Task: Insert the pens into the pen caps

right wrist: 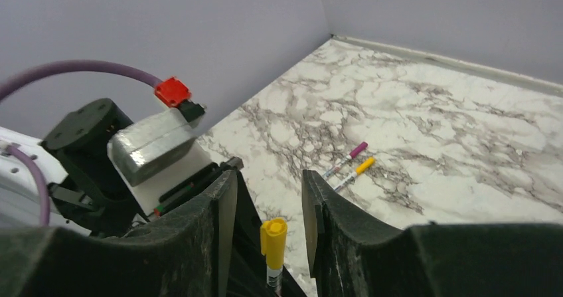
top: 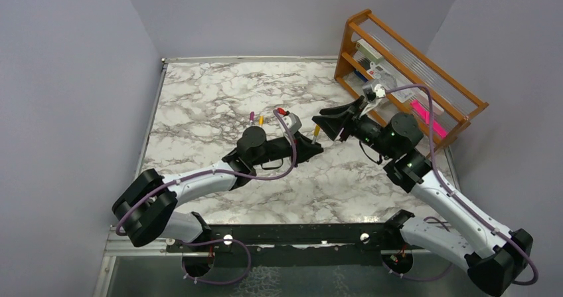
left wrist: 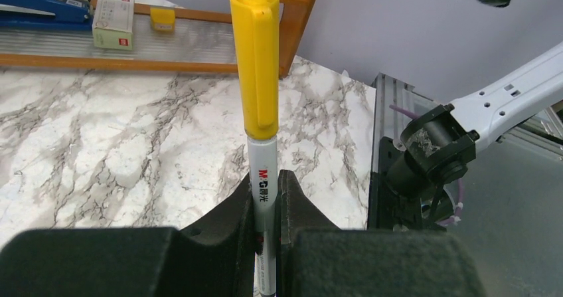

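Note:
My left gripper (left wrist: 265, 194) is shut on the silver-grey barrel of a pen (left wrist: 263, 174), which stands upright between its pads. A yellow pen cap (left wrist: 255, 58) sits over the pen's upper end. From above, this capped pen (top: 317, 132) is at the table's middle, at the left gripper (top: 311, 144). My right gripper (right wrist: 269, 181) is open. Its fingers stand short of the yellow cap (right wrist: 273, 236) without touching it. Two more pens lie side by side on the marble, one with a magenta cap (right wrist: 357, 150) and one with a yellow cap (right wrist: 364, 165) (top: 256, 119), left of both grippers.
A wooden rack (top: 405, 71) stands at the back right with small boxes and a flat bright-pink object (top: 425, 114) on it. Grey walls enclose the marble table (top: 212, 98) on three sides. The right arm's base (left wrist: 431, 154) shows by the table's edge.

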Available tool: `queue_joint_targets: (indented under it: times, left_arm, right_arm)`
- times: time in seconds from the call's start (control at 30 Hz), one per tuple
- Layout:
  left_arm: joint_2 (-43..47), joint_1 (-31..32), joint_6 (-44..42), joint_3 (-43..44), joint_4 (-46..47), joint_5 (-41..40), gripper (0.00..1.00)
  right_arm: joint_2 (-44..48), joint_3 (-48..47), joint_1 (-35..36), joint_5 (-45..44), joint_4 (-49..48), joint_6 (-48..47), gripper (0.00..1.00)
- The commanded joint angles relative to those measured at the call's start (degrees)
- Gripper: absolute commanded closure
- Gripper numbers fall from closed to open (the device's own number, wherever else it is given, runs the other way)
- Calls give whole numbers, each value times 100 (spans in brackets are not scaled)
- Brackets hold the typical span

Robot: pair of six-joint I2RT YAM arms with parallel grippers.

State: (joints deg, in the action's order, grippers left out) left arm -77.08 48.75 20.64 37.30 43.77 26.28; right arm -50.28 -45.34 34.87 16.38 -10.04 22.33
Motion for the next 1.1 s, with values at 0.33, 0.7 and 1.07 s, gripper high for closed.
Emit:
queue_joint_targets:
  times: [0.33,0.7,1.07]
  left_arm:
    - [254,-10,-318,267,-379,141,100]
    - [272,-6,-271,331,-389,141,100]
    - [292,-7,-254,436,-386,-32,100]
  right_arm:
    - [-298,-33,20,403,212,-180,67]
    - [-415,99,20,453,173,-179,73]
    - [-325,242,20,318,297,-115,99]
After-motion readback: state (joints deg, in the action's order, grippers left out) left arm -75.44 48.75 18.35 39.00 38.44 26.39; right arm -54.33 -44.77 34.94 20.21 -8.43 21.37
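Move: The yellow cap sits on top of the upright pen that my left hand holds, roughly 5 cm below my open right fingers and 2 cm to their left, level with them front to back. From my left hand that cap is about 5 cm above and 1 cm ahead. Some 32 cm below my right hand on the table lie the yellow-capped pen, about 19 cm ahead and 17 cm left, and the purple-capped pen, 20 cm ahead and 21 cm left. I bring my open right hand down about 3.5 cm over the yellow cap, easing some 1.5 cm to my left as it sinks, quickly at first and then slowly, with only a slight turn of the wrist. At the bottom I shut the fingers, pinching the cap's upper part from both sides. My left hand keeps the pen upright and practically still. ##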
